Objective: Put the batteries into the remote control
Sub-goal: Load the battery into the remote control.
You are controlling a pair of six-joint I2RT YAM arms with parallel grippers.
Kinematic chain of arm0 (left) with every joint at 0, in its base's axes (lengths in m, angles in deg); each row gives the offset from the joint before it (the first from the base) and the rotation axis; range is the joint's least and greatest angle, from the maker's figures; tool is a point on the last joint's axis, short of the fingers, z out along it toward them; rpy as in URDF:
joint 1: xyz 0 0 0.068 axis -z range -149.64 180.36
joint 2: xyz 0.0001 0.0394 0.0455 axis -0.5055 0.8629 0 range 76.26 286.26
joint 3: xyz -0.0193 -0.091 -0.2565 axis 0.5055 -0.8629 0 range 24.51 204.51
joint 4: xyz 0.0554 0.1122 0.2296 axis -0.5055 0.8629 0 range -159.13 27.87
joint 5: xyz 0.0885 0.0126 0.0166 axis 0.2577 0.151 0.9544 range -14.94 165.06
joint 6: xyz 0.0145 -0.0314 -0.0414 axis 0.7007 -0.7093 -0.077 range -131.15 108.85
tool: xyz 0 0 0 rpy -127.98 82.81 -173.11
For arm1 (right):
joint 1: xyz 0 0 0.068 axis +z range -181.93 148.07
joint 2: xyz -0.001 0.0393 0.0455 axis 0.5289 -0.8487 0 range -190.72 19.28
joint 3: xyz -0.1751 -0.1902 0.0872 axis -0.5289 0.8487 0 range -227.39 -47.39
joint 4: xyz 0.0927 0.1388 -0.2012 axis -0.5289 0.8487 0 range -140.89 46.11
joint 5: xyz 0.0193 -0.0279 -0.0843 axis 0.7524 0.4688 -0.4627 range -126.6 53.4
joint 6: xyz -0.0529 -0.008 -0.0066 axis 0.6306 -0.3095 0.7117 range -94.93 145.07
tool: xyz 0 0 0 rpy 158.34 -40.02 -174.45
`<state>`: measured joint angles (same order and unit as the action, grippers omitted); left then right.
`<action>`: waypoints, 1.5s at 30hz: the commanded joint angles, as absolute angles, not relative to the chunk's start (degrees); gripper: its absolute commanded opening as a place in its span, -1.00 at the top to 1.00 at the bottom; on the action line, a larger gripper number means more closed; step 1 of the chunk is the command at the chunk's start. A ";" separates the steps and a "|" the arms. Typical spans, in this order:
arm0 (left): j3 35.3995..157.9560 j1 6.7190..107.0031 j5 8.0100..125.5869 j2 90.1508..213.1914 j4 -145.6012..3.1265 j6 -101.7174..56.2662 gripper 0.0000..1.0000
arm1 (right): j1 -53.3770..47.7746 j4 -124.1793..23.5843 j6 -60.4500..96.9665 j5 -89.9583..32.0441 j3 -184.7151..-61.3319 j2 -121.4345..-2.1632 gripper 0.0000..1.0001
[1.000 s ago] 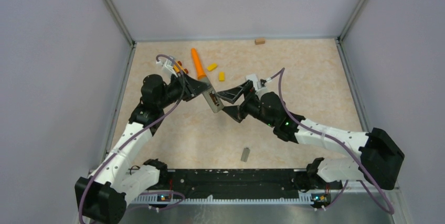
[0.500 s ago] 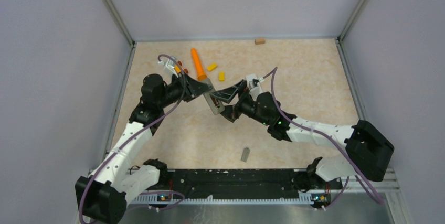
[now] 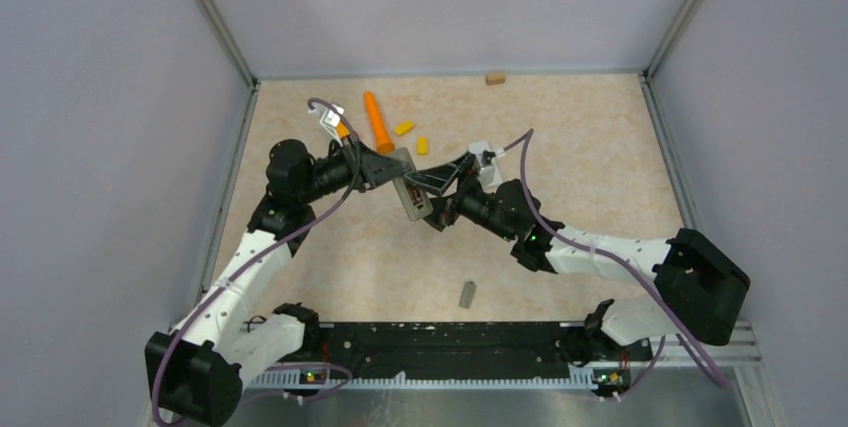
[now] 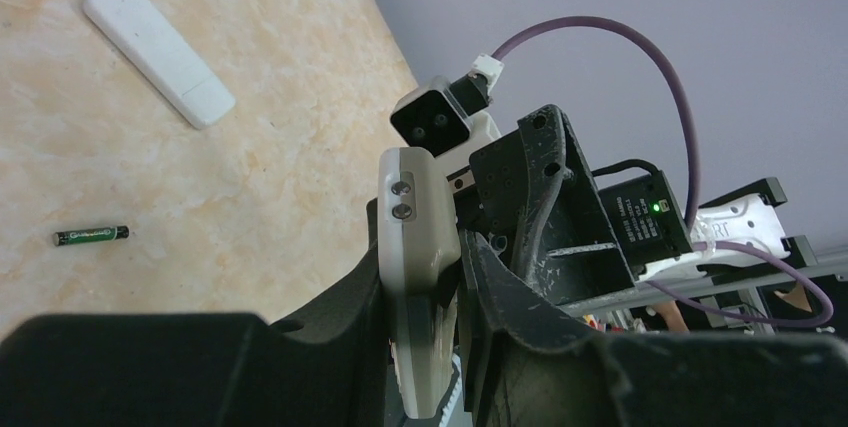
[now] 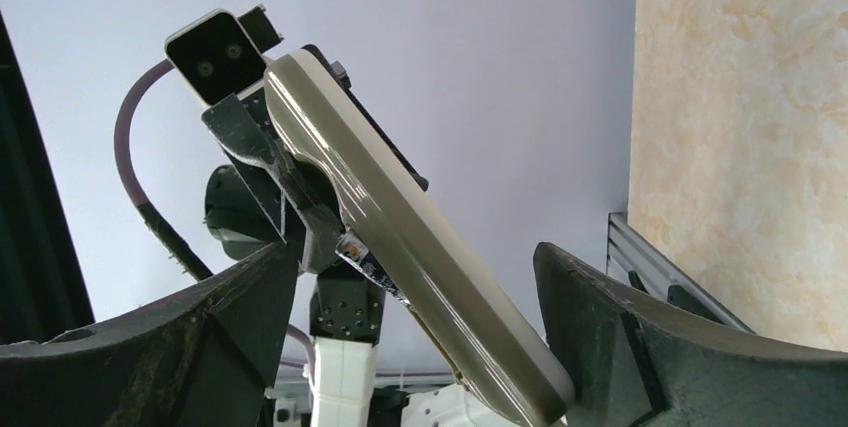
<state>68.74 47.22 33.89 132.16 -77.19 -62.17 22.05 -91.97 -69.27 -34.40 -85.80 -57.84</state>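
Observation:
The remote control [image 3: 412, 193] is a pale grey bar held up off the table, with my left gripper [image 3: 393, 169] shut on it. In the left wrist view the remote control [image 4: 415, 237] stands clamped between the black fingers of the left gripper [image 4: 425, 272]. My right gripper [image 3: 432, 185] is open, one finger on each side of the remote's free end. In the right wrist view the remote [image 5: 400, 232] runs diagonally through the wide gap of the right gripper [image 5: 418, 257], apart from both fingers. One slim dark battery [image 4: 91, 236] lies on the table.
A pale flat oblong piece [image 4: 158, 55] lies on the table, seen as a grey piece [image 3: 467, 294] near the front. An orange cone [image 3: 377, 122], two yellow blocks [image 3: 404, 128] [image 3: 422, 145] and a brown block [image 3: 494, 78] lie toward the back. Walls close in three sides.
My right gripper has moved left and now straddles the remote's end. The left arm has shifted the remote slightly to the right.

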 commanded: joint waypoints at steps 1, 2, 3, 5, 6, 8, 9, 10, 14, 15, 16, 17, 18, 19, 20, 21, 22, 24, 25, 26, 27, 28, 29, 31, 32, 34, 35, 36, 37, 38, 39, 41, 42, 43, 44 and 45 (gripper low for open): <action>67.52 47.41 30.06 132.29 -81.16 -61.62 1.00 | 21.85 -101.01 -71.47 -34.95 -84.91 -57.27 -0.70; 67.44 47.37 30.02 132.21 -81.41 -61.60 1.00 | 21.84 -101.80 -71.78 -34.82 -84.76 -57.31 -0.63; 67.34 47.45 29.86 132.13 -81.73 -61.60 1.00 | 21.81 -102.12 -71.92 -34.75 -84.79 -57.35 -0.57; 67.25 47.41 29.58 132.11 -82.03 -61.44 1.00 | 21.76 -102.68 -72.08 -34.73 -84.53 -57.40 -0.51; 67.15 47.45 29.42 132.16 -82.09 -61.38 1.00 | 21.74 -102.78 -72.13 -34.65 -84.46 -57.36 -0.49; 67.02 47.39 29.08 132.21 -82.42 -61.33 1.00 | 21.75 -103.23 -72.38 -34.60 -84.17 -57.40 -0.47; 66.91 47.41 28.93 132.18 -82.53 -61.41 1.00 | 21.70 -103.72 -72.53 -34.63 -83.96 -57.46 -0.47; 66.87 47.41 28.85 132.19 -82.68 -61.67 1.00 | 21.73 -104.34 -72.66 -34.58 -83.75 -57.46 -0.46; 66.90 47.40 28.64 132.03 -83.93 -63.08 1.00 | 21.57 -105.80 -73.28 -33.86 -83.39 -58.16 -0.37; 67.04 47.41 28.39 132.07 -84.07 -63.40 1.00 | 21.52 -106.35 -73.45 -33.67 -83.32 -58.32 -0.32; 67.22 47.41 28.18 132.00 -84.30 -63.70 1.00 | 21.58 -106.83 -73.53 -33.54 -83.16 -58.45 -0.26; 67.30 47.37 28.09 131.82 -84.46 -64.00 1.00 | 21.52 -107.14 -73.68 -33.40 -82.96 -58.49 -0.20; 67.36 47.45 28.09 131.69 -84.49 -64.13 1.00 | 21.43 -107.29 -73.70 -33.35 -82.84 -58.54 -0.16; 67.47 47.42 28.11 131.46 -84.40 -64.08 1.00 | 21.47 -107.41 -73.70 -33.28 -82.74 -58.46 -0.13; 67.53 47.41 28.26 131.32 -84.16 -64.07 1.00 | 21.46 -107.61 -73.75 -33.20 -82.58 -58.54 -0.12; 67.64 47.41 28.36 131.20 -84.01 -64.13 1.00 | 21.43 -107.78 -73.70 -33.17 -82.43 -58.51 -0.10; 67.77 47.41 28.43 131.20 -83.89 -64.29 1.00 | 21.50 -107.88 -73.71 -33.17 -82.42 -58.44 -0.09; 68.17 47.41 28.39 131.32 -83.62 -64.68 1.00 | 21.43 -107.89 -73.34 -33.00 -82.36 -58.44 -0.08; 68.44 47.41 28.40 131.43 -83.35 -64.82 1.00 | 21.35 -107.93 -73.14 -32.93 -82.21 -58.37 -0.08; 68.56 47.41 28.47 131.56 -83.07 -64.89 1.00 | 21.36 -107.98 -72.71 -32.86 -82.13 -58.30 -0.08; 68.73 47.41 28.48 131.62 -82.86 -64.97 1.00 | 21.37 -107.87 -72.21 -32.82 -82.12 -58.14 -0.10; 68.87 47.41 28.57 131.70 -82.74 -65.02 1.00 | 21.26 -107.62 -71.68 -32.82 -82.03 -57.91 -0.12; 69.08 47.41 28.59 131.67 -82.53 -65.02 1.00 | 21.24 -107.26 -71.08 -32.82 -82.00 -57.61 -0.13; 69.15 47.40 28.38 131.81 -82.40 -65.26 1.00 | 20.95 -106.56 -70.36 -32.88 -81.63 -56.96 -0.12; 69.24 47.41 28.31 131.88 -82.39 -65.39 1.00 | 20.92 -106.70 -70.30 -33.10 -81.31 -56.76 -0.09; 69.42 47.41 28.14 131.91 -82.40 -65.54 1.00 | 20.81 -107.25 -70.21 -33.26 -80.82 -56.66 0.01; 69.49 47.41 28.16 131.88 -82.41 -65.55 1.00 | 20.88 -107.43 -70.13 -33.19 -80.72 -56.63 0.05; 69.46 47.41 28.13 131.89 -82.41 -65.59 1.00 | 20.87 -107.61 -70.11 -33.01 -80.66 -56.73 0.09; 69.50 47.41 28.13 131.90 -82.41 -65.70 1.00 | 20.81 -107.78 -70.06 -32.88 -80.62 -56.88 0.13; 69.63 47.41 28.13 131.90 -82.47 -65.85 1.00 | 20.86 -108.02 -69.97 -32.72 -80.61 -56.97 0.17; 69.61 47.41 28.08 131.98 -82.48 -65.96 1.00 | 20.87 -108.29 -69.94 -32.49 -80.49 -57.08 0.20; 69.70 47.41 28.12 131.98 -82.58 -66.07 1.00 | 20.84 -108.90 -69.94 -32.30 -80.26 -57.22 0.25; 69.69 47.37 28.14 132.01 -82.62 -66.08 1.00 | 20.87 -109.10 -69.82 -32.16 -80.16 -57.22 0.26; 69.72 47.38 28.13 131.99 -82.66 -65.96 1.00 | 20.84 -109.16 -69.66 -32.20 -80.05 -57.19 0.28; 69.77 47.41 28.14 132.07 -82.60 -65.86 1.00 | 20.79 -109.23 -69.48 -32.20 -80.03 -57.12 0.29; 69.63 47.41 28.09 132.12 -82.56 -65.69 1.00 | 20.81 -109.29 -69.23 -32.12 -80.08 -57.03 0.24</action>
<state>67.80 46.90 31.49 132.16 -81.10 -68.29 21.81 -104.96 -69.45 -31.12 -79.79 -58.63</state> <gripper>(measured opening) 0.300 0.433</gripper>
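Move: The left hand already holds the grey remote, whose middle lies about 3 cm back and 2 cm to the right of it, level. From the right hand, that middle is some 2 cm ahead and 2 cm left, between the open fingers. On the table some 22 cm below the right hand, a white remote lies about 13 cm ahead and 13 cm right, a loose battery 12 cm ahead and 7 cm left, and the battery cover 16 cm back and 9 cm right. The right hand's upper finger comes down onto the remote's open battery side while the lower finger comes up beneath the button side. The fingers close from wide open to under half open, pinching across the remote, as the hand eases back about 1.5 cm and slightly right, rolling some 5 degrees. The left hand keeps its grip, rising about 1 cm early on. ##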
